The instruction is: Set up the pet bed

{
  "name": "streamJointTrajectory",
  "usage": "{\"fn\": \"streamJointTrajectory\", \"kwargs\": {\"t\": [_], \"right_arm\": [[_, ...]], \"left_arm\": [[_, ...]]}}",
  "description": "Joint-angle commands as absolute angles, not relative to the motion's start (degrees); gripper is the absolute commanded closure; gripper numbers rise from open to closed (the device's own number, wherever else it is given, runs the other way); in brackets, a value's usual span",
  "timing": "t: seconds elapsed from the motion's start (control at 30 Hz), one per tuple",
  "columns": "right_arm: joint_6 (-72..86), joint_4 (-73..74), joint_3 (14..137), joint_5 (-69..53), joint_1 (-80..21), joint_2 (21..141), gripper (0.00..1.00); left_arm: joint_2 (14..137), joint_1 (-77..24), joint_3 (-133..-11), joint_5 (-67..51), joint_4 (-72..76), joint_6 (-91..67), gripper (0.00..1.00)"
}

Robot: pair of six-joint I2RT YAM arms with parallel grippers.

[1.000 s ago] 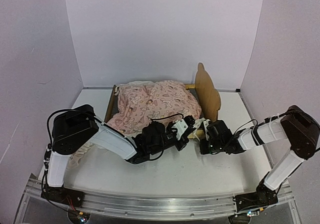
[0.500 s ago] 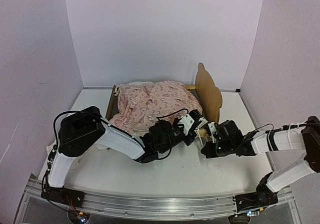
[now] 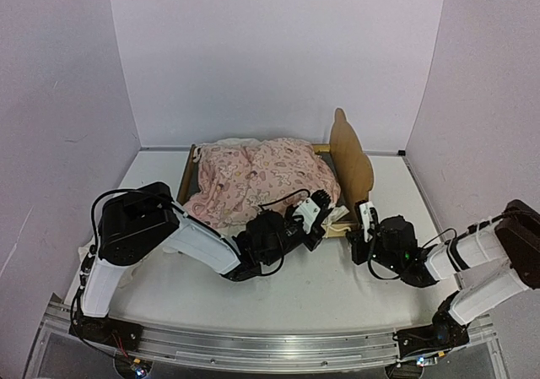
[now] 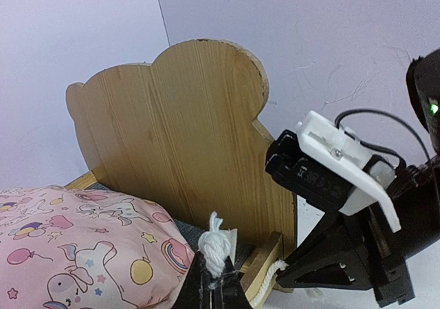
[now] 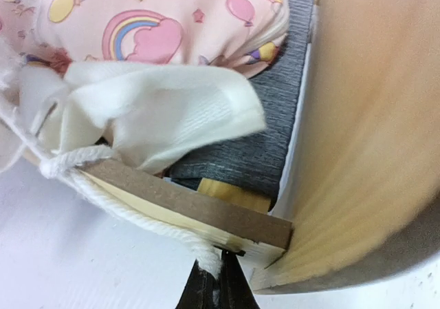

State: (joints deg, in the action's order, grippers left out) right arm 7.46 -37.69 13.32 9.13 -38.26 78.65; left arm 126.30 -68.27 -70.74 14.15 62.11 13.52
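The pet bed (image 3: 340,224) stands at the back middle of the table, its wavy wooden headboard (image 3: 351,154) upright at the right end. A pink patterned blanket (image 3: 261,175) lies heaped over it. My left gripper (image 4: 214,283) is shut on a knot of white cord (image 4: 215,248) just above the near side rail (image 4: 267,262), beside the headboard (image 4: 179,137). My right gripper (image 5: 214,281) is shut on the other end of that white cord (image 5: 137,216), which runs along the rail's (image 5: 185,200) outside. The grey mattress pad (image 5: 265,140) shows under a white ruffle (image 5: 158,109).
Lilac walls close in the table on three sides. Both arms reach in low across the near half of the table, and their grippers (image 3: 327,203) (image 3: 364,215) meet at the bed's near right corner. An aluminium rail (image 3: 270,345) runs along the front edge.
My right gripper has risen a little, staying at the bed corner. The left gripper has shifted only slightly and still holds the cord knot.
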Motion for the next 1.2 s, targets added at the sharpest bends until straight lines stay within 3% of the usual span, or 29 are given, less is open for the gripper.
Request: {"fn": "streamJointTrajectory", "kwargs": {"t": [0.0,0.17,0.37,0.63,0.8,0.9,1.17], "right_arm": [[15.19,-61.22,10.54,20.99,-38.06,81.16,1.0],[30.26,-58.41,4.58,33.26,-38.06,77.99,1.0],[46.83,-38.24,5.73,42.27,-37.74,77.06,1.0],[52.04,-34.94,8.53,30.86,-29.36,82.95,1.0],[49.53,-35.96,11.07,25.97,-26.11,84.56,1.0],[45.83,-36.72,13.29,24.35,-25.97,86.24,1.0],[42.43,-37.74,14.28,23.26,-25.84,85.14,1.0]], "left_arm": [[121.82,-68.48,-74.09,16.36,76.73,15.65,1.0],[123.46,-68.15,-77.49,18.29,76.72,18.89,1.0],[123.95,-67.26,-78.78,22.0,76.73,19.31,1.0],[118.08,-66.62,-71.45,23.13,76.64,17.97,1.0],[112.39,-67.51,-60.44,3.87,76.36,10.17,1.0],[112.13,-69.25,-56.19,-1.6,74.57,7.38,1.0],[118.4,-70.63,-52.82,4.69,70.03,4.01,1.0]]}}
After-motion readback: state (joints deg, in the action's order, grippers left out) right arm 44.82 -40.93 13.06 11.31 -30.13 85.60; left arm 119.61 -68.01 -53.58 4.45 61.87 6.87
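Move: At the bed's near right corner both hands hold cord ends. From the right hand the headboard's near edge lies about 4 cm ahead and 3 cm to the right, 1 cm higher; the rope loop on the near rail is some 6 cm left and 3 cm ahead, roughly level. The left hand has that loop about 4 cm right, level fore and aft, 9 cm below; the blanket's middle is 16 cm ahead and 17 cm left, 8 cm lower. Pulling the cord apart, the right hand keeps its pinch and sweeps about 8 cm right past the headboard's near edge, sinking a little and turning clockwise with its left side rolling up, then eases back left a few centimetres. The left hand, still gripping the knotted end, first rises slightly, then draws down, back and left, about 6 cm lower in all. ##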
